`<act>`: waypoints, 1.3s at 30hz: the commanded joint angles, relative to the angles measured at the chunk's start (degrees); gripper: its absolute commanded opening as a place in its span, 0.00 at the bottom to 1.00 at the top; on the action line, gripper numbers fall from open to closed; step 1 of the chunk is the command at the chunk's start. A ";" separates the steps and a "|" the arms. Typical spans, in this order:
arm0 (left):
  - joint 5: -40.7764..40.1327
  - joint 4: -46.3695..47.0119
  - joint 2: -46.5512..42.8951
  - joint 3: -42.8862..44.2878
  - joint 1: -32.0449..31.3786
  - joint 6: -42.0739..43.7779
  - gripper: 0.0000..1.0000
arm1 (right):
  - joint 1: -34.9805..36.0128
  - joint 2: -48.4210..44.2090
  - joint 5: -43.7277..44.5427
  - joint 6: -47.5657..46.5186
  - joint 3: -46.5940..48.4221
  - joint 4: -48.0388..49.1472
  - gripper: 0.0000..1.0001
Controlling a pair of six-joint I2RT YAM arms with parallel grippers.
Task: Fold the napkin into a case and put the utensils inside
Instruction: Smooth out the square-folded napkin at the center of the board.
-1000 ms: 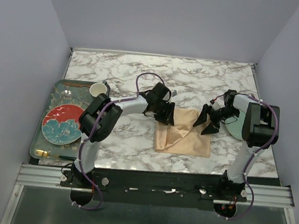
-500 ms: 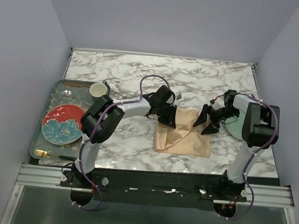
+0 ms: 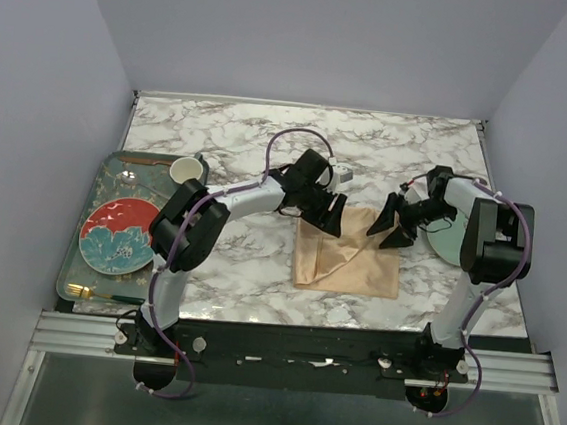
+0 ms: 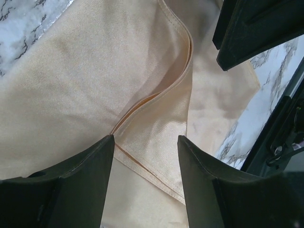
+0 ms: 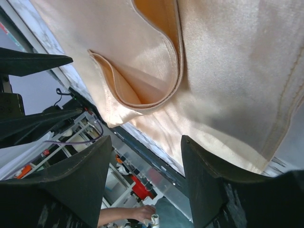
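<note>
The peach-orange napkin (image 3: 349, 259) lies part-folded on the marble table, a hemmed flap (image 4: 156, 95) curling over its lower layer. My left gripper (image 3: 330, 213) hovers over the napkin's far left corner, open (image 4: 146, 138), with only cloth showing below the gap. At the far right corner is my right gripper (image 3: 395, 223), also open (image 5: 146, 138) and holding nothing; a pocket-like fold (image 5: 142, 80) lies ahead of it. The gold utensils (image 3: 103, 297) rest at the near edge of the tray (image 3: 71, 252). No finished case shows.
On the grey patterned tray at the left stand a red and blue flowered plate (image 3: 118, 234) and a white cup (image 3: 186, 170). A pale plate (image 3: 444, 240) sits under the right arm. Purple walls close in the table on three sides.
The left gripper opened wider and shifted a little right and away over the napkin's corner. The right gripper narrowed slightly and rose a little.
</note>
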 commanded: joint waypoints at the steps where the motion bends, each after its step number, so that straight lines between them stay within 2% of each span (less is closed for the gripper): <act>1: 2.56 -2.49 -2.52 2.02 0.28 6.09 0.65 | -0.47 -1.49 -1.57 2.06 2.22 2.17 0.66; 6: 2.65 -3.46 -4.19 2.29 0.54 6.18 0.65 | -0.47 0.35 3.87 3.73 3.54 3.22 0.63; 12: 1.86 -4.25 -7.44 1.59 1.51 7.50 0.65 | -0.47 2.63 4.50 5.85 5.12 6.13 0.57; 19: 0.72 -3.37 -11.83 -3.86 3.44 5.39 0.65 | -0.38 5.10 5.20 6.46 6.45 6.56 0.51; 28: 0.10 -3.37 -11.93 -3.87 4.06 4.86 0.65 | 0.06 5.81 5.20 7.52 5.04 8.15 0.46; 39: 0.36 -3.19 -10.96 -2.99 5.11 3.45 0.65 | 0.94 6.25 6.68 8.22 5.39 8.33 0.44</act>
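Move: The part the right hand heads for, the far end of the napkin's curved open rim, lies about 4 cm ahead of it and some 3 cm below. The napkin's middle is roughly 6 cm to that hand's left and 3 cm back, and the green plate stands about 18 cm to its right and 3 cm farther out. From the left hand, the rim is about 10 cm to the right, level fore and aft, and some 5 cm below. Forward by about 5 cm, then also down some 2 cm, the right hand travels low over the napkin to its curved rim, its open fingers drawing partway together there without shutting. The left hand, its fingers already open, rises about 5 cm and backs some 4 cm to its left, away from the napkin's middle. ##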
